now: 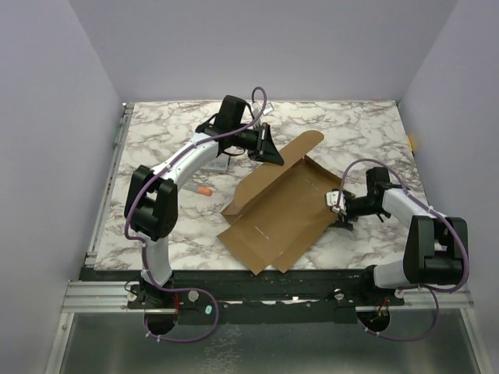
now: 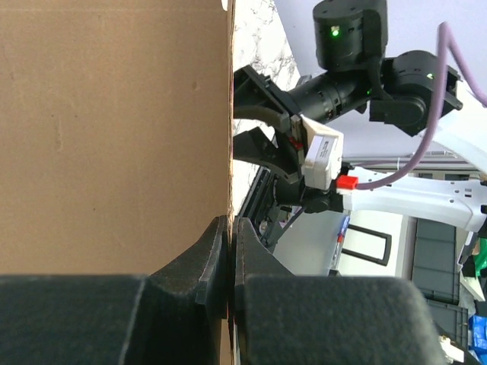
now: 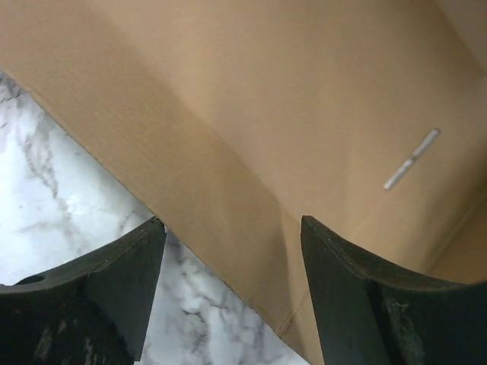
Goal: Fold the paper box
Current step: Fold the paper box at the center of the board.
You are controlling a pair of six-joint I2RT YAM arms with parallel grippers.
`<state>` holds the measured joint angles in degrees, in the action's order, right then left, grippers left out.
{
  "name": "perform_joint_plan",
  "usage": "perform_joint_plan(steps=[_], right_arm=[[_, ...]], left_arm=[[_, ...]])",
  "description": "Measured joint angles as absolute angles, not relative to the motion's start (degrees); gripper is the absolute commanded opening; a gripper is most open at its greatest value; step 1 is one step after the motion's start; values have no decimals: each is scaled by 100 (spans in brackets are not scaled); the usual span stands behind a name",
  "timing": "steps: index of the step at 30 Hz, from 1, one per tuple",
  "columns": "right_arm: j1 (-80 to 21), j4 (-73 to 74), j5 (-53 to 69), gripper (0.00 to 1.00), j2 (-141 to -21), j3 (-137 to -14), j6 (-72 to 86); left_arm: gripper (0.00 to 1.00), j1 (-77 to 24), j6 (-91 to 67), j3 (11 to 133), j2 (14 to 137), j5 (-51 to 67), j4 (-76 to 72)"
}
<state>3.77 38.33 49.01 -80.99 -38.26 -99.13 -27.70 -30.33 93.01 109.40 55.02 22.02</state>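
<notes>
The paper box (image 1: 281, 206) is a brown cardboard sheet lying partly folded in the middle of the marble table (image 1: 156, 140), its far flap raised. My left gripper (image 1: 274, 153) is at that far flap. In the left wrist view the left gripper (image 2: 230, 228) is shut on the cardboard's thin edge, and the paper box (image 2: 114, 129) fills the left half. My right gripper (image 1: 337, 204) is at the sheet's right edge. In the right wrist view the right gripper (image 3: 232, 228) is open, its two fingers standing either side of the paper box (image 3: 266, 99) edge without pinching it.
A small orange-tipped object (image 1: 204, 190) lies on the table left of the sheet, under the left arm. A yellow bit (image 1: 411, 142) sits at the table's right edge. Lilac walls close in the back and sides. The right arm (image 2: 327, 152) shows beyond the cardboard.
</notes>
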Motion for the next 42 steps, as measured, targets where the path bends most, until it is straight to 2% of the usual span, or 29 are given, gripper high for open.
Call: perform_joint_plan(steps=[5, 13, 21, 28, 34, 42], right_arm=[[370, 3887, 5203, 61, -8012, -4244, -9590], [-152, 3723, 5347, 41, -8263, -4488, -8744], [-878, 3118, 4965, 37, -8954, -4630, -7415], [-1020, 3024, 4729, 40, -9341, -5019, -6632], [-1044, 3793, 4722, 18, -9887, -5760, -6510], [-1044, 4665, 4779, 19, -10495, -6499, -6650]], left_arm=[[0, -2777, -3030, 9295, 10940, 5505, 2202], [0, -2869, -3030, 9295, 10951, 5505, 2204], [0, -2899, -3026, 9295, 10978, 5502, 2213], [0, -2899, -3009, 9321, 10991, 5500, 2211], [0, -2875, -3011, 9424, 11050, 5498, 2209], [7, -2716, -3013, 9572, 11052, 5476, 2202]])
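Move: The edge of the box's right side wall slants past my open right fingers, with its nearest stretch about 2 cm left, level fore-and-aft and 1 cm below. The box's far right corner is roughly 10 cm ahead and 1 cm to the right. The front-left flap is about 23 cm left and 7 cm back, near table height. From my left hand, which still pinches the raised lid, that wall stretch is some 10 cm back, 14 cm right and 20 cm down. I hop my right hand up and forward about 4 cm, then sweep it left and back down over the right side wall, ending roughly 7 cm left and 4 cm ahead at my starting height. My wrist rolls some 30 degrees as the fingers close and pinch the wall's edge. My left hand keeps its grip on the lid, easing slightly back and right, then forward and up. ##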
